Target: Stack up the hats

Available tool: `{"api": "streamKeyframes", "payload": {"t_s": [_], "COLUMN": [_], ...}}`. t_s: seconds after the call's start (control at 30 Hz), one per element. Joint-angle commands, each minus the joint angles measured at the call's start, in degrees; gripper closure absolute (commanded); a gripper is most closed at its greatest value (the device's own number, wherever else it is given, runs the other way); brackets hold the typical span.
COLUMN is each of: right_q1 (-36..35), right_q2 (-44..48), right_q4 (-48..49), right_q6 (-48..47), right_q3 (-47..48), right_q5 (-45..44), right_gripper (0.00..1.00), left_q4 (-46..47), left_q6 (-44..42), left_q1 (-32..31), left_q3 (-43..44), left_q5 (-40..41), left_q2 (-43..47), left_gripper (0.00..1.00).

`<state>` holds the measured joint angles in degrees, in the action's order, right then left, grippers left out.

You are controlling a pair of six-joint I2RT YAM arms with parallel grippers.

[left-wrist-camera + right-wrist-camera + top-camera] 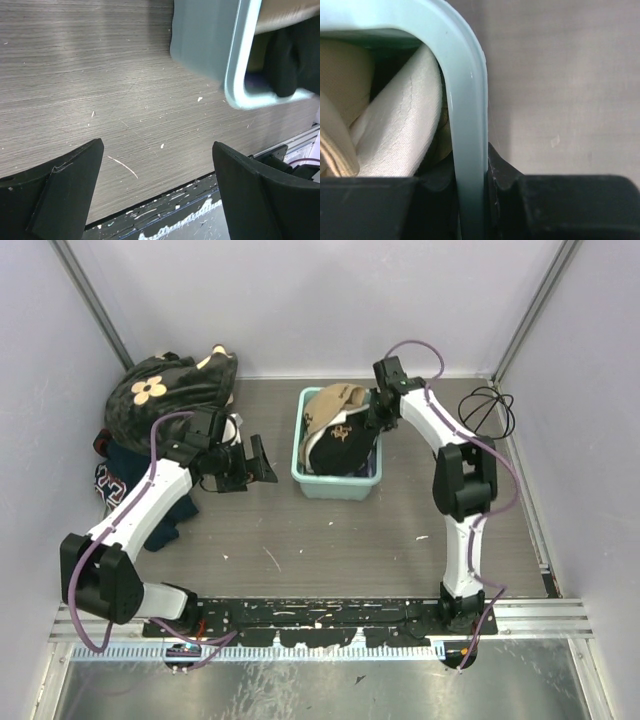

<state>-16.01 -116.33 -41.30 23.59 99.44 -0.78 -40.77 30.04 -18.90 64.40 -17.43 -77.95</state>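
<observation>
A light teal bin (328, 488) stands mid-table with hats inside. A black hat (340, 445) with a small front logo lies on top toward the front, and a tan hat (330, 400) sits behind it. My right gripper (376, 426) is at the bin's back right side, shut on the bin rim (467, 100), with the tan hat's fabric (395, 135) just inside the rim. My left gripper (262, 460) hovers open and holds nothing, over bare table left of the bin (240, 60). The tan hat shows over that rim.
A big black fabric with tan flower shapes (170, 390) is heaped at the back left, with dark navy clothing (125, 480) under my left arm. A black cable loop (495, 410) lies at the back right. The black base rail (330, 615) runs along the near edge.
</observation>
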Motion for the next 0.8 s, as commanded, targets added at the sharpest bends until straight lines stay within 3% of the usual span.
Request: {"api": "streamKeyframes", "payload": {"t_s": [0.0,0.13,0.23,0.4,0.47,0.57,0.67,0.77], "right_q1": [0.98,3.07,4.97,5.65,5.67,5.72,5.74,5.75], "right_q2": [-9.81,-21.27,-23.28,-14.32,-9.22,-3.65,1.25,9.07], "right_q4": [-0.13,-5.28,-3.53,8.62,13.51,15.90,12.34,12.12], "right_q6": [-2.36,-3.99,-3.55,-4.00,-4.32,-4.89,-4.73,-5.12], "right_q3": [22.19,42.00,48.59,35.00,29.60,26.91,26.45,19.70], "right_q5": [-5.61,-8.57,-8.01,-5.58,-5.34,-5.38,-6.03,-2.28], "right_gripper": [0.79,0.77,0.64,0.49,0.03,0.00,0.00,0.00], "left_q4": [-0.06,-0.60,-0.23,2.41,4.59,8.73,11.42,13.54], "left_q6": [-1.17,-1.99,-2.18,-1.97,-1.20,0.20,0.21,-0.18], "left_q1": [0.09,0.16,0.16,0.74,1.65,2.79,3.44,4.36], "left_q3": [2.55,3.99,4.79,5.15,5.01,5.21,7.07,10.69], "left_q5": [-1.66,-1.38,-1.69,-1.68,-1.72,-2.30,-1.41,-1.78], "left_q2": [-2.14,-3.90,-5.30,-7.65,-8.64,-11.03,-15.11,-19.93], "left_gripper": [0.02,0.02,0.02,0.02,0.02,0.02,0.02,0.02]}}
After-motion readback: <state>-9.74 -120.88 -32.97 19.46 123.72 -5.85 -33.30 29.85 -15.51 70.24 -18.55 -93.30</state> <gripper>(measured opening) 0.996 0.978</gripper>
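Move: My right hand has the light-blue bin by its right rim. The far wall is roughly 22 cm straight ahead. The bin's middle sits about 11 cm to the left and 5 cm back. In the bin, the tan hat is about 13 cm left, nearly level, and the black hat 10 cm left and 7 cm back. From my left hand the bin is some 24 cm right, 9 cm ahead and 10 cm lower; the dark pillow lies about 24 cm left, 20 cm ahead. Still pinching the right rim, I slide the bin forward towards the far wall with my right hand, about 15 cm. Then I open the fingers wide, drift a little right and back off the rim, and rise steeply clear of it, the fingertips tilting up some 30 degrees. My open left hand eases forward and sinks over bare table left of the bin, touching nothing. ##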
